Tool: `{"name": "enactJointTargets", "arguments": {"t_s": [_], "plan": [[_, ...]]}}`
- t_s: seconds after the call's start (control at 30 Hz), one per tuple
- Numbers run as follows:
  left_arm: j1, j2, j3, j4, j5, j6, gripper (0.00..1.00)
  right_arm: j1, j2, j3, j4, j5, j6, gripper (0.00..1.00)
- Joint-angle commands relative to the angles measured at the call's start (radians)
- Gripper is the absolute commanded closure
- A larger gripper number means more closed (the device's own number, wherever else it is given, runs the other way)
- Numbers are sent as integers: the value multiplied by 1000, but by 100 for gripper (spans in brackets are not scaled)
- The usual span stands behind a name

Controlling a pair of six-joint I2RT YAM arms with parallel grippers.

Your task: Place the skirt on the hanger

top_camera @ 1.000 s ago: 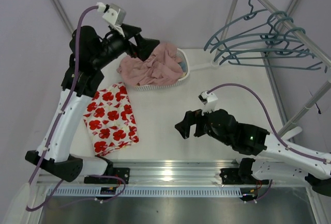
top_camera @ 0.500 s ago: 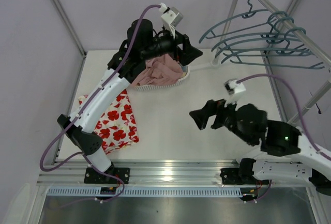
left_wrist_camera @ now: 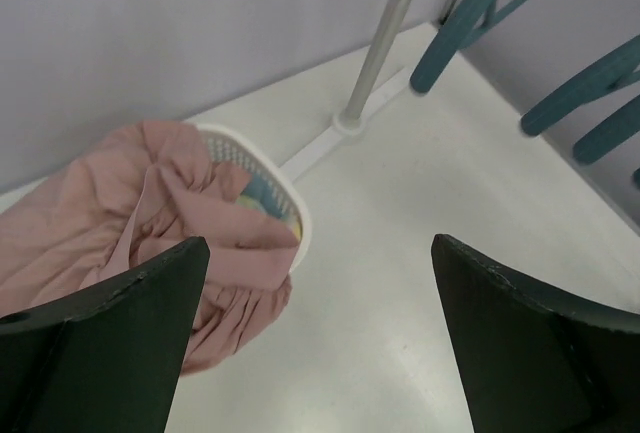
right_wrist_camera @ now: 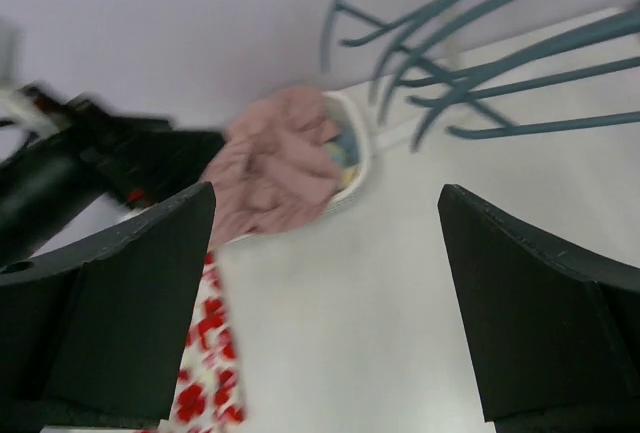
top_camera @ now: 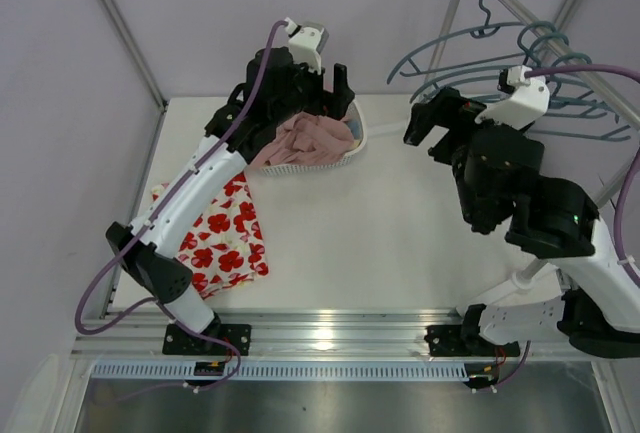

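The skirt [top_camera: 225, 238], white with red flowers, lies flat at the table's left, partly under the left arm; the right wrist view catches its edge [right_wrist_camera: 205, 373]. Several teal hangers [top_camera: 450, 48] hang from the rail at the back right, and the nearest hanger's arm [right_wrist_camera: 480, 53] shows in the right wrist view. My left gripper [top_camera: 330, 88] hovers open and empty over the basket, far from the skirt; its wrist view [left_wrist_camera: 320, 253] looks at the basket and pink cloth. My right gripper [top_camera: 432, 128] is raised, open and empty, just left of the hangers' low ends [right_wrist_camera: 327, 193].
A white basket [top_camera: 355, 138] at the back centre holds a dusty-pink garment [top_camera: 305, 138], also seen as basket rim [left_wrist_camera: 300, 218] and pink cloth [left_wrist_camera: 150, 203]. The rack's upright pole [left_wrist_camera: 385, 43] stands beside the basket. The sloping rail [top_camera: 560, 38] crosses the right side.
The left arm shifted a little and came lower, staying over the basket. The right arm rose and moved back-right toward the hangers. Both grippers stayed open.
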Motion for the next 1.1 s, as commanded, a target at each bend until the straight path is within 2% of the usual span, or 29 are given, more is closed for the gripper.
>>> {"name": "enactJointTargets", "arguments": {"t_s": [0.0, 0.03, 0.13, 0.2, 0.33, 0.5, 0.63, 1.07], "plan": [[13, -93, -79, 2, -63, -19, 1, -136, -23, 2, -102, 146, 40, 1], [16, -119, -116, 12, -55, -17, 1, -270, -32, -21, -104, 30, 69, 3], [23, -165, -183, 24, -49, -8, 0, -474, -26, -11, -153, -129, 110, 3], [28, -188, -220, 19, -57, 4, 0, -521, 4, 5, -183, -167, 133, 3], [54, -265, -302, 35, -80, 21, 0, -564, 17, -11, -148, -178, 138, 7], [98, -368, -450, 76, -48, 3, 1, -638, -12, -93, -27, -203, 114, 13], [137, -414, -496, 90, -22, -4, 1, -670, -35, -141, 42, -243, 115, 21], [223, -480, -568, 87, 30, 12, 1, -718, 15, -166, 137, -270, 101, 22]]}}
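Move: The hangers that the right hand goes for hang about 14 cm ahead of it and 16 cm to its right, nearly at its own height; their rack rod runs some 12 cm above the hand, about 13 cm ahead and 21 cm right. The basket of pink cloth lies roughly 30 cm ahead, 24 cm left and far below. From the left hand the folded skirt is about 28 cm left, 13 cm back and 40 cm down; the same basket is some 12 cm ahead and 8 cm left. The hangers are approached by the right hand, which swings about 12 cm right and some 9 cm forward, sinking a little and turning clockwise about 25 degrees, quickly at first, then creeping in beside their arms as its fingers narrow slightly but stay well open. The empty, open left hand draws off left, back and down towards the skirt's side. ##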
